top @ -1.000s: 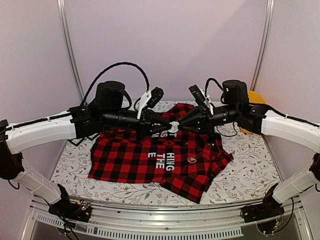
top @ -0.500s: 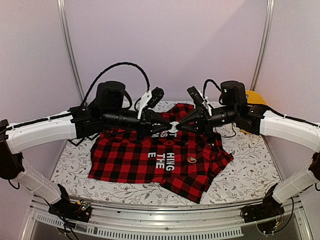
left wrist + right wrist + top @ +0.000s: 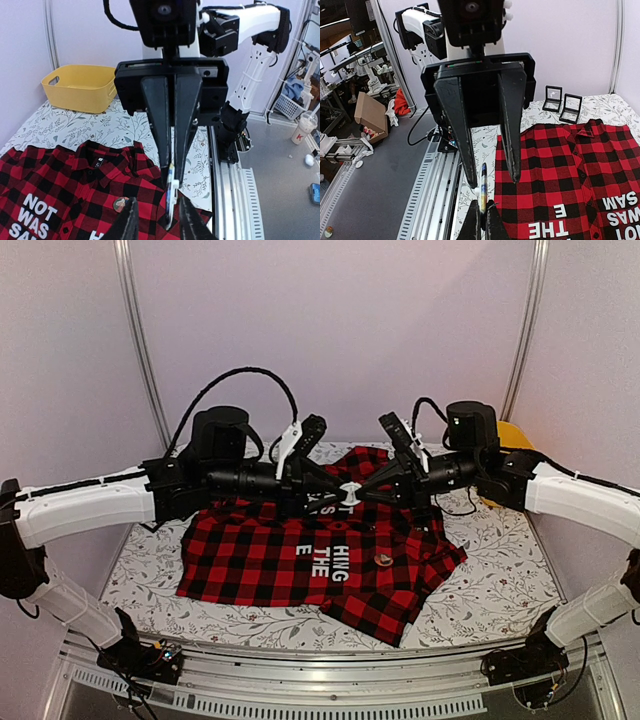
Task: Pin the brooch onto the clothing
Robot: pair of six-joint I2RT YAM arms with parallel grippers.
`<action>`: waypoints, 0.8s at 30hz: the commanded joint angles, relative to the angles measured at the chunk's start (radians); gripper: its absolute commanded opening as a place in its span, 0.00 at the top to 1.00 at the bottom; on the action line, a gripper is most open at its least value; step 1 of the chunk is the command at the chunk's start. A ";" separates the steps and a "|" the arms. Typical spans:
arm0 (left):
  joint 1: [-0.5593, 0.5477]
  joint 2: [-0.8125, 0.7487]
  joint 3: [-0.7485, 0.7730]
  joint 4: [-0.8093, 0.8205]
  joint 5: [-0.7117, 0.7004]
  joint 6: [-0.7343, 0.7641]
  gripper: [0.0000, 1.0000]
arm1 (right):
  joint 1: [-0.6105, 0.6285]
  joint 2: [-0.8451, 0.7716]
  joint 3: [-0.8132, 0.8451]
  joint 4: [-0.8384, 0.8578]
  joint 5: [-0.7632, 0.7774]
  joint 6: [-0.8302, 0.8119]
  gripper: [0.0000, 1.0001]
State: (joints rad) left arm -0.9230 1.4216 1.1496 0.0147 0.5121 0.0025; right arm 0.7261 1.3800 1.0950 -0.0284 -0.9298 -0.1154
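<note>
The red-and-black checked shirt [image 3: 270,555] lies flat on the table, its white letters showing; it also shows in the left wrist view [image 3: 75,180] and the right wrist view [image 3: 560,165]. Both grippers meet tip to tip above its middle. A small white-edged brooch [image 3: 348,491] hangs between them, seen edge-on [image 3: 171,197] [image 3: 483,192]. My right gripper [image 3: 483,221] [image 3: 360,492] is shut on the brooch. My left gripper [image 3: 160,222] [image 3: 334,493] is open, its fingers either side of the brooch. A round badge [image 3: 383,559] [image 3: 120,203] sits on the shirt's front.
A yellow basket [image 3: 515,440] [image 3: 82,87] stands at the back right. Two small black display boxes [image 3: 561,102] stand behind the shirt. A metal rail [image 3: 320,695] runs along the table's near edge. The floral tablecloth [image 3: 500,580] surrounds the shirt.
Both grippers and the brooch between them have shifted only slightly, a little up and right. The shirt has not moved.
</note>
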 commanded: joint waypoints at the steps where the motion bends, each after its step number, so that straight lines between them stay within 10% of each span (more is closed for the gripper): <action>1: -0.011 -0.009 -0.029 0.084 0.008 -0.032 0.76 | 0.005 -0.039 -0.011 0.021 -0.015 0.014 1.00; 12: -0.011 0.024 0.007 0.077 0.047 -0.045 1.00 | 0.004 -0.050 -0.024 0.045 -0.005 0.013 0.99; 17: -0.014 -0.008 -0.033 0.128 0.051 -0.037 1.00 | 0.003 -0.055 -0.048 0.086 -0.004 0.028 0.66; 24: -0.016 -0.015 -0.039 0.136 0.062 -0.028 1.00 | 0.005 -0.031 -0.056 0.143 -0.024 0.079 0.72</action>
State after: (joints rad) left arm -0.9268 1.4311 1.1210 0.1192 0.5583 -0.0341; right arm 0.7261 1.3476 1.0466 0.0532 -0.9340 -0.0731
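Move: Just off the left hand's open fingertips, about 2 cm to its right and level with them, is the brooch, its disc on edge in the right hand's shut fingers; from the right hand its middle lies some 2 cm to the left. Below the left hand, roughly 30 cm down, a second brooch sits on the clothing about 7 cm ahead and 10 cm to the right, while the clothing's middle is around 12 cm ahead and 6 cm to the left. Closing on the near side of the brooch, the left hand eases about 1 cm right, back and up and pinches the disc while the right hand still keeps its grip. Only once the left fingers are shut do the right fingers open to about a third; the right hand lets go with hardly any travel, its parted fingers staying around the far side of the brooch. ##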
